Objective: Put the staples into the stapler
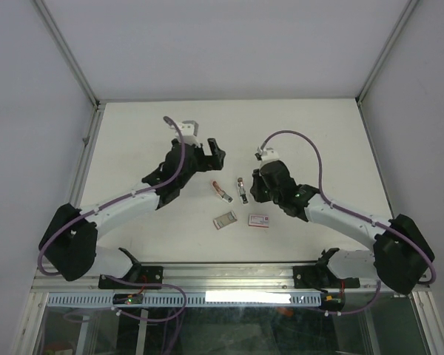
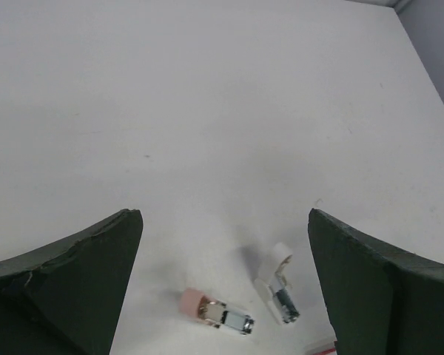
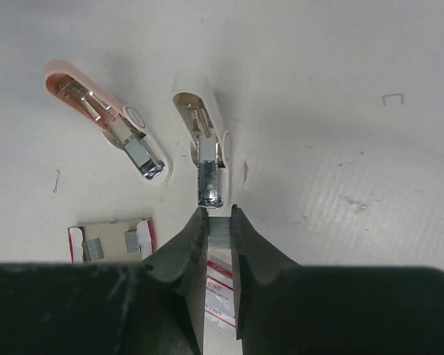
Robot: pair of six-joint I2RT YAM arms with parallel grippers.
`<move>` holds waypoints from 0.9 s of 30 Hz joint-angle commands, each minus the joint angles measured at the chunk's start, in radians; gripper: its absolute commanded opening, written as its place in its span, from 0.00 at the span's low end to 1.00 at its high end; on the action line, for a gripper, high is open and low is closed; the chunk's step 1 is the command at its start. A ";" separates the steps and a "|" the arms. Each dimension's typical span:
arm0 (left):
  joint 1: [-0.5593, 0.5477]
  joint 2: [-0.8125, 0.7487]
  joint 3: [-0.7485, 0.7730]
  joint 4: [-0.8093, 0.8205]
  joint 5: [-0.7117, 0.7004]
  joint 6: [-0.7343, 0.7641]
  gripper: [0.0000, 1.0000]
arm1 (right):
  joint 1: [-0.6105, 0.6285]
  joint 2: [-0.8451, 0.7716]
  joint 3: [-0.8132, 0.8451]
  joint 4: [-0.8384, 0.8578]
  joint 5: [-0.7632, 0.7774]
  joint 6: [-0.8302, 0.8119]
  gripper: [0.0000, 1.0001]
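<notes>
Two small staplers lie opened on the table, a white stapler (image 3: 205, 148) (image 1: 242, 190) (image 2: 279, 285) and a pink stapler (image 3: 107, 122) (image 1: 220, 191) (image 2: 216, 313). My right gripper (image 3: 219, 214) (image 1: 253, 189) is shut on a silvery strip of staples (image 3: 220, 229), whose front end sits just short of the white stapler's open metal channel. Below the right fingers lies the white staples box with the red label (image 3: 220, 285) (image 1: 259, 221). Its inner tray (image 3: 111, 240) (image 1: 224, 220) holds a few staple strips. My left gripper (image 2: 226, 222) (image 1: 214, 151) hangs open above the table, beyond the staplers, holding nothing.
A single loose staple (image 3: 392, 98) lies to the right of the white stapler and another bent one (image 3: 56, 180) to the left of the pink one. Grey walls and metal rails (image 1: 89, 140) bound the table on three sides.
</notes>
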State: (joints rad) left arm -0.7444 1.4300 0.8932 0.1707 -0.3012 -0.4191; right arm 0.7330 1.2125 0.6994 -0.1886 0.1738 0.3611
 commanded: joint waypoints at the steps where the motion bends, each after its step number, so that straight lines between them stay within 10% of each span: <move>1: 0.075 -0.158 -0.174 0.082 0.045 -0.059 0.99 | 0.078 0.078 0.056 0.100 0.086 -0.030 0.13; 10: 0.086 -0.343 -0.493 0.248 -0.184 0.042 0.99 | 0.153 0.219 0.097 0.178 0.155 -0.073 0.12; 27: 0.085 -0.364 -0.519 0.273 -0.167 0.051 0.99 | 0.155 0.325 0.139 0.190 0.196 -0.125 0.12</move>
State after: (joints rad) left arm -0.6548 1.0943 0.3664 0.3695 -0.4488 -0.3820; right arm 0.8818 1.5326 0.7975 -0.0456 0.3351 0.2550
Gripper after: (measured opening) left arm 0.989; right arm 0.170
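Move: The white stapler I'm loading lies open, its middle about 5 cm to the left of my right hand, 4 cm ahead and 5 cm below. From that hand the pink stapler is roughly 12 cm left and 4 cm ahead, the open staple box 11 cm left and 6 cm back, and the red-and-white box straight back some 6 cm. From my empty left hand the white stapler is about 8 cm right, 4 cm back and 13 cm below. Still pinching the staple strip, I swing my right hand left and down, about 5 cm each way, easing slightly forward as I slow, to bring the strip close over the white stapler's open channel; its left side dips about 10 degrees. My wide-open left hand clears off some 12 cm left, also down and back, turning counter-clockwise. ##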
